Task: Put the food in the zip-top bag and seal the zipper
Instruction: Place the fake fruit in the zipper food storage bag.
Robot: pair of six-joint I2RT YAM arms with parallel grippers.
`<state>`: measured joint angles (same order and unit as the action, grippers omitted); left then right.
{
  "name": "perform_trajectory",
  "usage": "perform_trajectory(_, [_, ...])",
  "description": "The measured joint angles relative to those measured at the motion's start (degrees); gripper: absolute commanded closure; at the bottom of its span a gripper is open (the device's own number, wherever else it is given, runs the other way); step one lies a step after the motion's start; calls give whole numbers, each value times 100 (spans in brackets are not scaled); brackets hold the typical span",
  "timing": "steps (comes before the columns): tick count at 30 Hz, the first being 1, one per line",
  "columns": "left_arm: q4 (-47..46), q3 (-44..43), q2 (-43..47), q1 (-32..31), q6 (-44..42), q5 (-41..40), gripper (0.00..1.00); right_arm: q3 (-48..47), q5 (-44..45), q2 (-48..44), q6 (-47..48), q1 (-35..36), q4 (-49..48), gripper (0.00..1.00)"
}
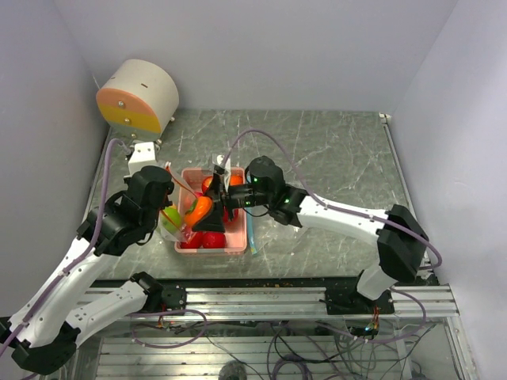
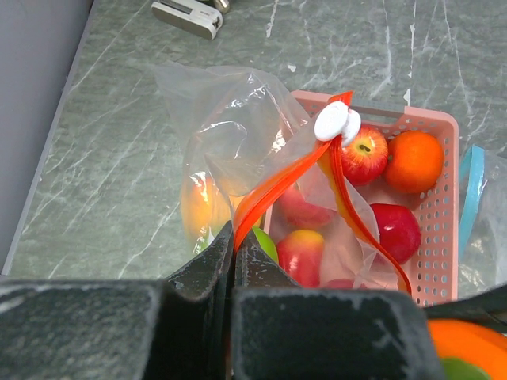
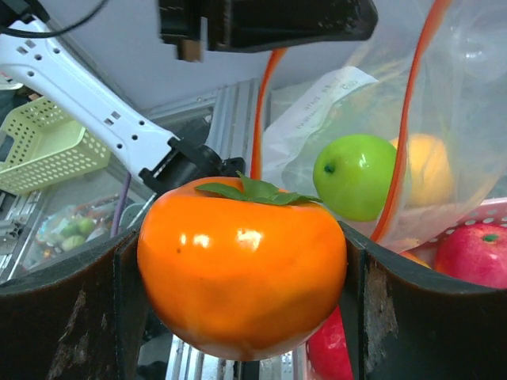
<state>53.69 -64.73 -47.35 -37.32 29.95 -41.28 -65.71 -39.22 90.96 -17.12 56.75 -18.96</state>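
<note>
A clear zip-top bag with an orange-red zipper strip and a white slider hangs open over the left side of the pink basket. My left gripper is shut on that strip. A green apple and a yellow-orange fruit lie inside the bag. My right gripper is shut on an orange fruit with green leaves, held at the bag's mouth. Red apples and an orange sit in the basket.
A second clear bag with a teal-blue strip lies right of the basket. A beige and orange cylinder stands at the back left. A white clip lies behind the bag.
</note>
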Motion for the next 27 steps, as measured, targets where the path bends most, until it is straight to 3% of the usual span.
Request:
perform_trajectory(8, [-4,0,70,0,-7,138,93,-520,328,573,-144,59,52,53])
perform_trajectory(17, [-90,61,107,0,-2,520,93,-1504,2238,1043,-164,302,905,48])
perform_trajectory(20, [-101,63,144,2,0,586,93,-1578,2603,1156,-179,358,1080,37])
perform_trajectory(24, [-111,63,192,0,0,634,93,-1709,2839,1370,-190,413,1250,1])
perform_trajectory(27, [-116,63,212,0,4,669,93,-1722,2940,1405,-192,450,1325,0])
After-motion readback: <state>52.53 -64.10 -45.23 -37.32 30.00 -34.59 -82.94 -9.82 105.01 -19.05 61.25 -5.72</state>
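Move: The orange fruit with green leaves is in the right hand's grip; it is bound for the open bag mouth, about 6 cm ahead, 6 cm to the left and 5 cm below that hand. The green apple, already in the bag, sits roughly 4 cm ahead, 10 cm left and 8 cm below; the basket's middle is some 12 cm ahead, 3 cm right and 19 cm down. From the left hand the mouth is about 5 cm right, 1 cm back and 5 cm below. The orange fruit is carried by the right hand forward and left into the bag mouth, about 7 cm forward and 5 cm left, then lowered some 4 cm while the hand swings roughly 25 degrees clockwise; at the end the fingers spread and let it go. The left hand keeps its pinch on the zipper edge, easing nearly 2 cm right towards the fruit. ##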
